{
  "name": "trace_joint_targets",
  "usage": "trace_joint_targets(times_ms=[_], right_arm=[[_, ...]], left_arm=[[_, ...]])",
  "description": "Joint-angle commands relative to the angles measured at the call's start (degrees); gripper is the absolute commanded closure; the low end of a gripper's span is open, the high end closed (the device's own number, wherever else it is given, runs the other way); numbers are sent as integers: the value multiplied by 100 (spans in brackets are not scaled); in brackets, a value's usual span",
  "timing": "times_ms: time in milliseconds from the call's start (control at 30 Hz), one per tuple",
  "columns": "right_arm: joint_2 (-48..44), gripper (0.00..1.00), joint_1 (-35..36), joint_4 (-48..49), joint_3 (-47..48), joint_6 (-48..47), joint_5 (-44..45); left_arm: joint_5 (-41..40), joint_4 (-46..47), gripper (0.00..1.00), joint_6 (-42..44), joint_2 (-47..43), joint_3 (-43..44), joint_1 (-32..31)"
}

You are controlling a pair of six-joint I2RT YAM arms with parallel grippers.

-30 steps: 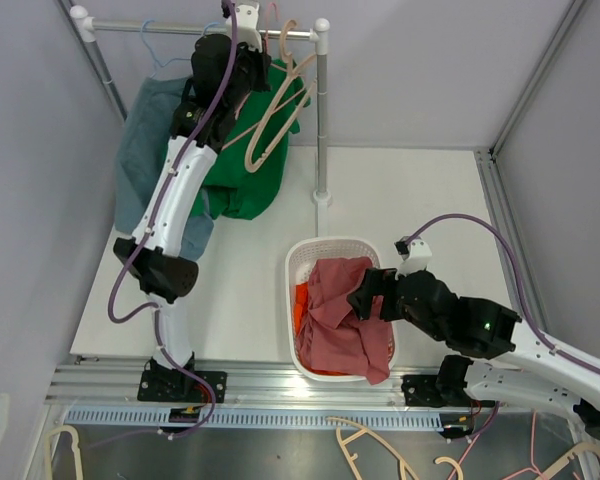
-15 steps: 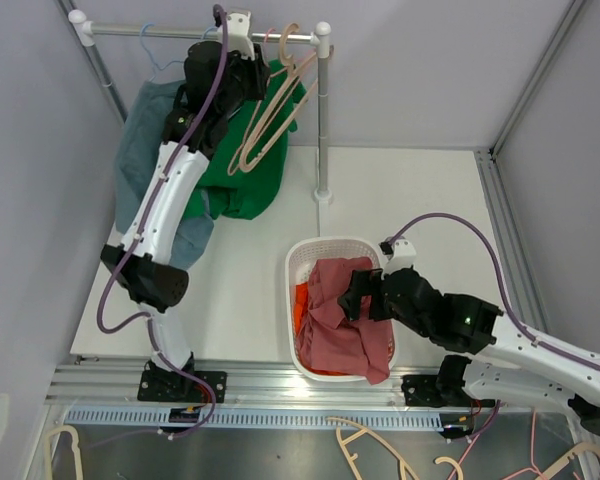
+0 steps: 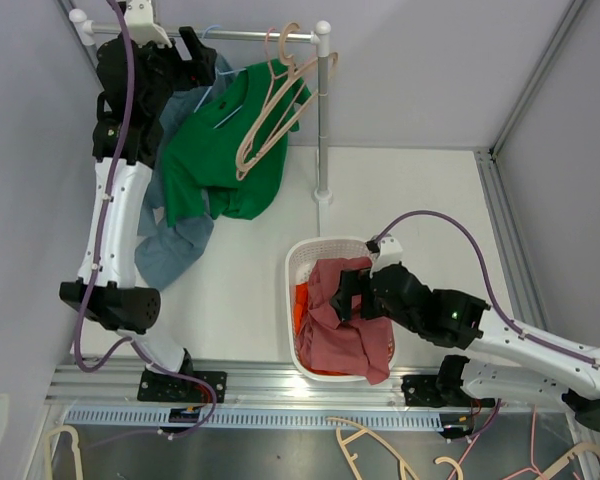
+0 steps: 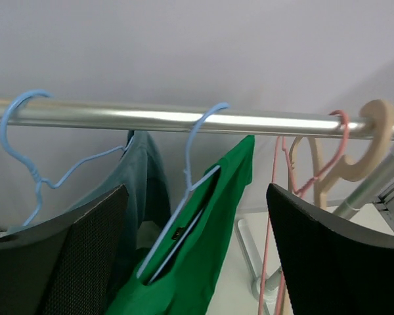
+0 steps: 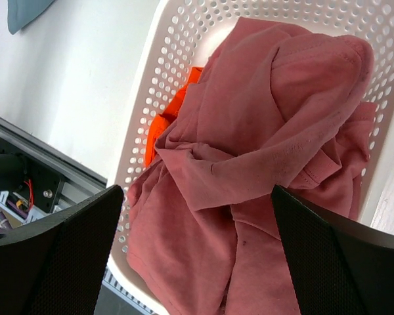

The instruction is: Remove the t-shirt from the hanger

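Observation:
The green t-shirt [image 3: 215, 160] hangs on a light-blue wire hanger [image 4: 198, 164] hooked over the metal rail [image 4: 151, 119]; it also shows in the left wrist view [image 4: 207, 256]. My left gripper [image 3: 192, 60] is open and empty, up by the rail on the left, facing the shirt's collar from a short way off [image 4: 197, 262]. My right gripper [image 3: 348, 292] is open and empty, just above a dusty-red shirt [image 5: 269, 144] that lies in the white basket [image 3: 298, 265].
A teal shirt [image 3: 170, 245] hangs left of the green one. An empty blue hanger [image 4: 23, 154] hangs at the rail's left. Beige and pink hangers [image 3: 270, 110] hang by the rail's upright post [image 3: 322, 130]. An orange garment [image 5: 174, 121] lies under the red shirt.
My left arm has swung left, away from the green t-shirt, which now shows uncovered. My right gripper has crept left over the basket.

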Motion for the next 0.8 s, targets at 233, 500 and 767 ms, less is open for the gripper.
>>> trace_joint_targets(times_ms=[233,500,767], right_arm=[[219,1,-44,337,290,-181,-49],[333,1,-149,381,264,-154,-93],[325,1,-298,424,185,-181,-172]], left_arm=[[1138,174,7,-518,617,30,596],[1288,-266,9,-904,1462,1051,641],[1438,-186,45,-905,1647,1050,641]])
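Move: The neck of the green t-shirt's blue hanger is about 10 cm ahead of the left hand, 2 cm right and 11 cm below. The green t-shirt's middle is roughly 8 cm ahead, 6 right and 30 below; the empty hangers are some 9 ahead, 15 right and 15 below. The blue-grey shirt's hanger is about 10 ahead, 10 left and 10 below. From the right hand, the blue hanger's neck is roughly 40 ahead, 28 left and 25 above. Left hand sinks about 10 cm and reaches some 8 forward to the blue hanger's neck, fingers starting to close. ##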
